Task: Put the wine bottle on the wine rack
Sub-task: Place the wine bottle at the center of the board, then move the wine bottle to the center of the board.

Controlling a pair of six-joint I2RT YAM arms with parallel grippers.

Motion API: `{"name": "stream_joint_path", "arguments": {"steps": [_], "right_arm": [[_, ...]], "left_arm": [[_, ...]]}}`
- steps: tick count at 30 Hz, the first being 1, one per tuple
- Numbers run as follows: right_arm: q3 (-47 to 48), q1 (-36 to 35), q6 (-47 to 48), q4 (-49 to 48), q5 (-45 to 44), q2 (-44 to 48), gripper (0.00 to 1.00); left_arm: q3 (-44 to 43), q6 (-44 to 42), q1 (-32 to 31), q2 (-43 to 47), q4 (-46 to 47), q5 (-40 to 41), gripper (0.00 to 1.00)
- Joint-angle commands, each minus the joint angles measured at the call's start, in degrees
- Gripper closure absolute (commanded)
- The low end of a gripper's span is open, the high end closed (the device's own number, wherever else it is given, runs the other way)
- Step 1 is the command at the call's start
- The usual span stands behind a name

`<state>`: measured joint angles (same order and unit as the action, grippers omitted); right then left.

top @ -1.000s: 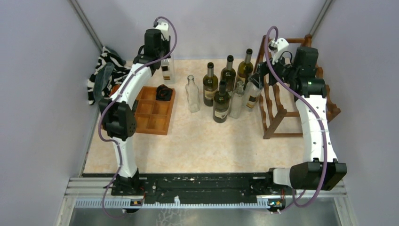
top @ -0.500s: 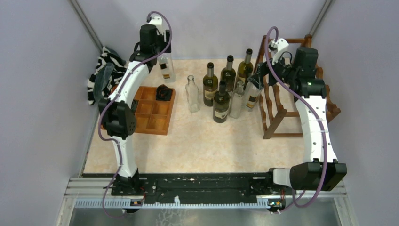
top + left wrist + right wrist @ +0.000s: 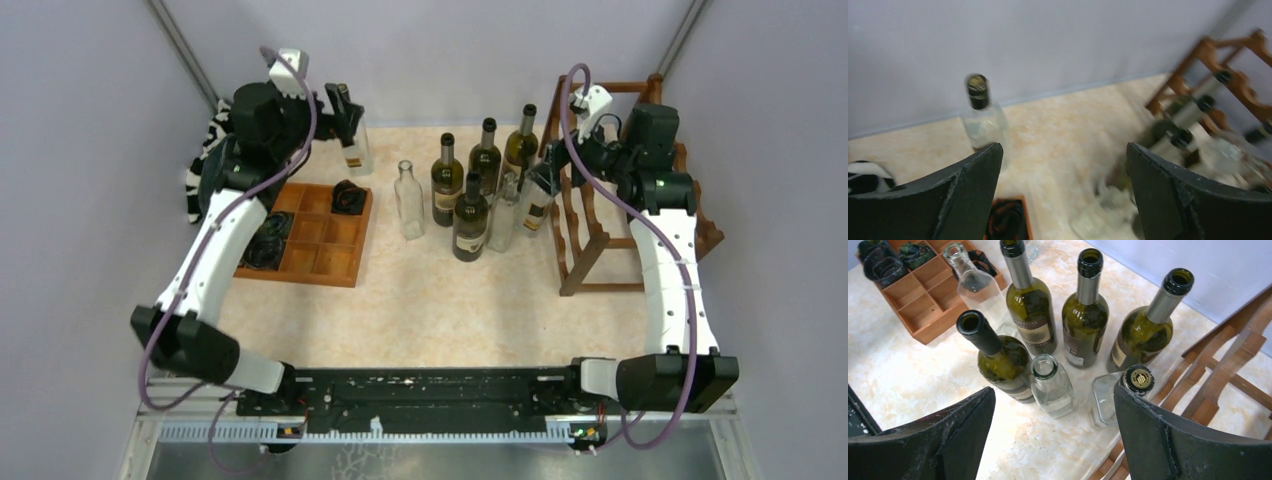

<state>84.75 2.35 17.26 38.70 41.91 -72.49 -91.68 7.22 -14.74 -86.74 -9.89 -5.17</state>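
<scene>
Several dark green wine bottles (image 3: 470, 215) (image 3: 1030, 305) stand upright in a cluster mid-table, left of the dark wooden wine rack (image 3: 600, 220) (image 3: 1228, 355). My right gripper (image 3: 548, 170) (image 3: 1054, 390) hovers open above the cluster's right edge. A clear open bottle (image 3: 1050, 385) and a clear capped bottle (image 3: 1138, 380) stand below it, with nothing between the fingers. My left gripper (image 3: 340, 105) (image 3: 1063, 150) is open at the back left, just beside a clear black-capped bottle (image 3: 355, 150) (image 3: 980, 120) and not touching it. The rack (image 3: 1233, 65) looks blurred in the left wrist view.
An orange-brown compartment tray (image 3: 330, 255) (image 3: 923, 295) with dark coiled items lies at the left. A striped cloth (image 3: 215, 140) sits in the back-left corner. Another clear bottle (image 3: 408, 200) stands left of the green ones. Walls close the table in on three sides.
My left gripper has opened and pulled back to the left off the clear capped bottle, which stays standing; the left arm's elbow swung down and out. The right gripper barely moved.
</scene>
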Motion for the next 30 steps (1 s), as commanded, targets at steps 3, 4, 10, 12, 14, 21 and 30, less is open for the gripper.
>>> {"name": "stream_joint_path", "arguments": {"steps": [3, 4, 10, 12, 14, 21, 30], "right_arm": [[3.5, -0.4, 5.9, 3.7, 8.1, 0.0, 0.13], [3.9, -0.9, 7.1, 4.8, 9.2, -0.4, 0.13], [7.5, -12.1, 14.4, 10.1, 4.2, -3.7, 0.13], [8.7, -14.9, 14.4, 9.9, 2.1, -4.7, 0.13], [9.8, -16.0, 13.0, 8.9, 1.8, -5.6, 0.13], [8.8, -16.5, 9.1, 4.1, 1.3, -6.1, 0.13], [8.6, -16.5, 8.9, 3.5, 1.2, -6.3, 0.13]], "left_arm": [[18.1, 6.3, 0.2, 10.5, 9.2, -28.0, 0.02], [20.5, 6.0, 0.1, 11.2, 11.8, -31.4, 0.03], [25.3, 3.9, -1.6, 7.6, 17.3, -32.8, 0.06], [25.7, 2.2, -3.2, 5.9, 18.9, -30.1, 0.07], [25.8, 0.5, -5.0, 4.1, 20.4, -26.8, 0.09], [22.4, -3.6, -8.9, -2.4, 20.3, -17.0, 0.17], [18.9, -12.7, -13.4, -6.3, 18.9, -6.1, 0.75]]}}
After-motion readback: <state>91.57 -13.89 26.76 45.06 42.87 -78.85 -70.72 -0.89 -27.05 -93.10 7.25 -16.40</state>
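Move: About 13 cm to the left hand's right and 4 cm back stands the leftmost clear bottle, its middle some 26 cm below. The rear-left wine bottle is 8 cm right of it and 3 cm farther out; the square bottle is 13 cm ahead of the hand, 1 cm left. From the right hand, the front wine bottle is level, 14 cm left; the middle clear bottle is 7 cm left, 1 cm ahead. Backing off from the square bottle, then sinking about 16 cm and swinging 13 cm right, the left hand turns clockwise and finally comes forward 5 cm, its fingers half closing around the leftmost clear bottle's neck. The open right hand shifts some 9 cm left and slightly back towards the front wine bottle, turning 20 degrees counter-clockwise, then waits. ##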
